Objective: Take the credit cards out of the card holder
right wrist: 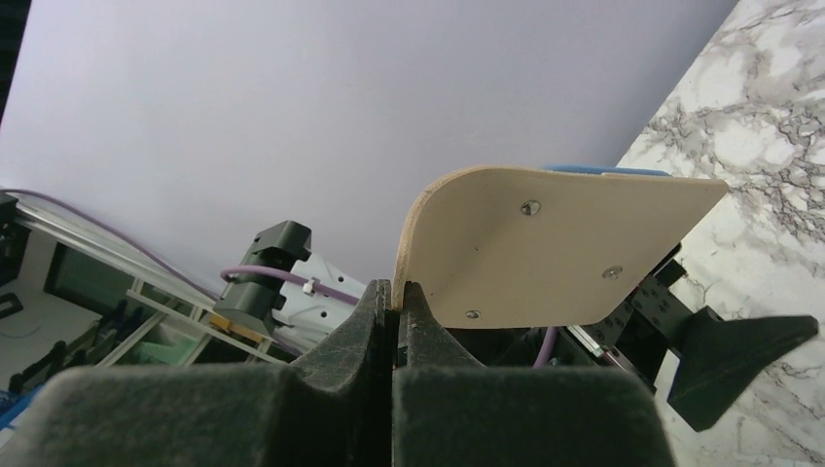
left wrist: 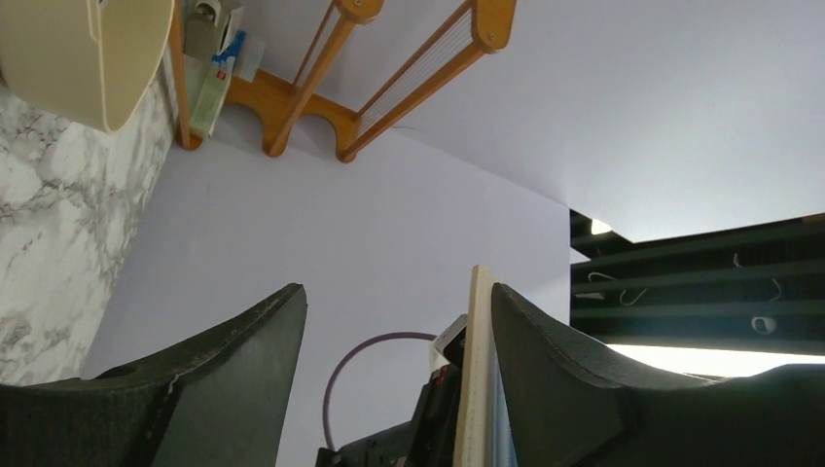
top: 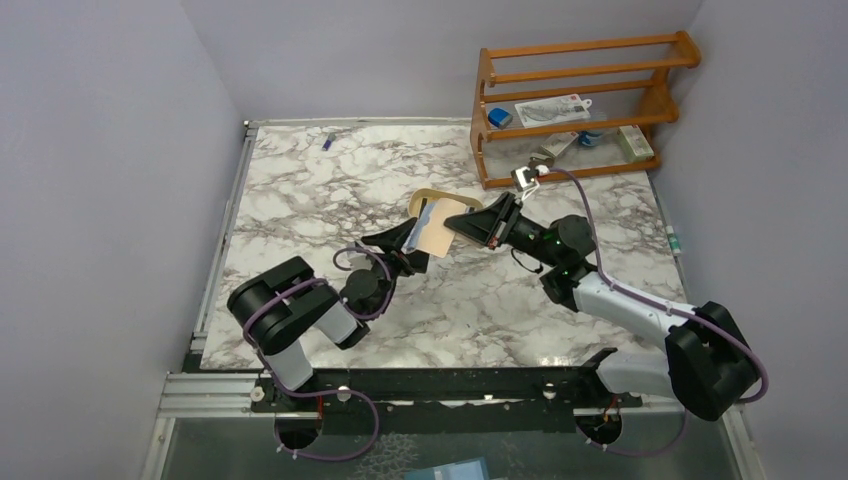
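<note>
The beige card holder [top: 438, 238] is held up above the marble table between my two grippers. My right gripper [top: 474, 226] is shut on its edge; the right wrist view shows the jaws [right wrist: 394, 292] pinching the holder's curved flap [right wrist: 545, 248], with a blue edge [right wrist: 603, 170] showing along its top. My left gripper [top: 410, 240] is open. In the left wrist view the holder [left wrist: 477, 370] stands edge-on against the right finger [left wrist: 564, 370], with a bluish-white card sliver [left wrist: 497, 433] between them. A bluish card [top: 422, 224] shows on the holder's left side. The yellow-orange card is hidden.
An oval tan tray [top: 428, 197] lies just behind the holder and also shows in the left wrist view [left wrist: 88, 49]. A wooden rack [top: 580, 100] with small items stands at the back right. A small blue object [top: 327, 140] lies at the table's far left.
</note>
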You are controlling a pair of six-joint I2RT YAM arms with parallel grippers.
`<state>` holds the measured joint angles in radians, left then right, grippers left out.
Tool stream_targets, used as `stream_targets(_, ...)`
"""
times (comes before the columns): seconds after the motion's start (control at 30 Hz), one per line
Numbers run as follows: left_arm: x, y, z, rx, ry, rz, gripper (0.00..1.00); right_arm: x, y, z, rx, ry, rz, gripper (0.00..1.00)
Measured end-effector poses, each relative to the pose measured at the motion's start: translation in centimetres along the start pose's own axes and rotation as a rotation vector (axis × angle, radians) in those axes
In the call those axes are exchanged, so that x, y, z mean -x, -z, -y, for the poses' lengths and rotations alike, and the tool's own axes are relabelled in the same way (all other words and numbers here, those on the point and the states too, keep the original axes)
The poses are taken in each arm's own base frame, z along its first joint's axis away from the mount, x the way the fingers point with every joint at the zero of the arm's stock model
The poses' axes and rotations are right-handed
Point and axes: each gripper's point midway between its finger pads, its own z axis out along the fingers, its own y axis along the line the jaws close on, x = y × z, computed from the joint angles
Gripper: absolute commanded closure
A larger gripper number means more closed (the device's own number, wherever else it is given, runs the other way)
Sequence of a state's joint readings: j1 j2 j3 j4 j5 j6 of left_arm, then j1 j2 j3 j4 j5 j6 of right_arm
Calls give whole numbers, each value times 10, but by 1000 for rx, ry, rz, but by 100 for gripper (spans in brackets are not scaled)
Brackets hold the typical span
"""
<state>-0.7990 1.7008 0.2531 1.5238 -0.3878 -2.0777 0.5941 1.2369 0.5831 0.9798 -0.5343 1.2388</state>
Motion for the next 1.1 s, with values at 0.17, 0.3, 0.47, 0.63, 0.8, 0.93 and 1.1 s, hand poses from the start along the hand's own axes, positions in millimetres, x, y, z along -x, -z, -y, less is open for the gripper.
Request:
stream_targets(0.17, 2, 5, 12, -34, 10, 16, 39, -4, 3, 5, -10, -6, -4, 99)
stream_targets(0.3, 4, 6, 15, -44, 11, 27, 47, -5, 4, 7, -11, -6, -4, 99)
stream_targets(0.47, 4, 7, 17, -50, 13, 29, 68, -7, 7, 9, -13, -7, -4, 99)
stream_targets(0.63, 4, 7, 18, -52, 14, 30, 88, -11, 10, 14, -19, -11, -6, 99)
stream_targets(0.8, 4, 7, 19, -53, 14, 30, 100, -12, 12, 16, -15, -9, -5, 99)
stream_targets(0.93, 4, 8, 22, -61, 17, 30, 100, -13, 13, 16, -10, -6, -4, 99)
stream_targets(1.1, 8, 13, 29, -78, 21, 39, 100, -14, 18, 22, -18, -5, -3, 99)
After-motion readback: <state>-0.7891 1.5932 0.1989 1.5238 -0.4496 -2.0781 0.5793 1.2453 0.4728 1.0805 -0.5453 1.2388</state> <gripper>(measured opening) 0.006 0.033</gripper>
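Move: The card holder's middle is about 2 cm ahead of the left hand, 4 cm to its right and 4 cm above, its free flap already between the open fingers. The tray lies on the table roughly 13 cm ahead of that hand, 6 cm to its right and 13 cm below. From the right hand, which already grips the opposite flap, the holder's middle is some 4 cm left, 1 cm back and 5 cm below. Left fingers shut on the card holder's free flap, easing left and up; right hand lowers about 3 cm. ##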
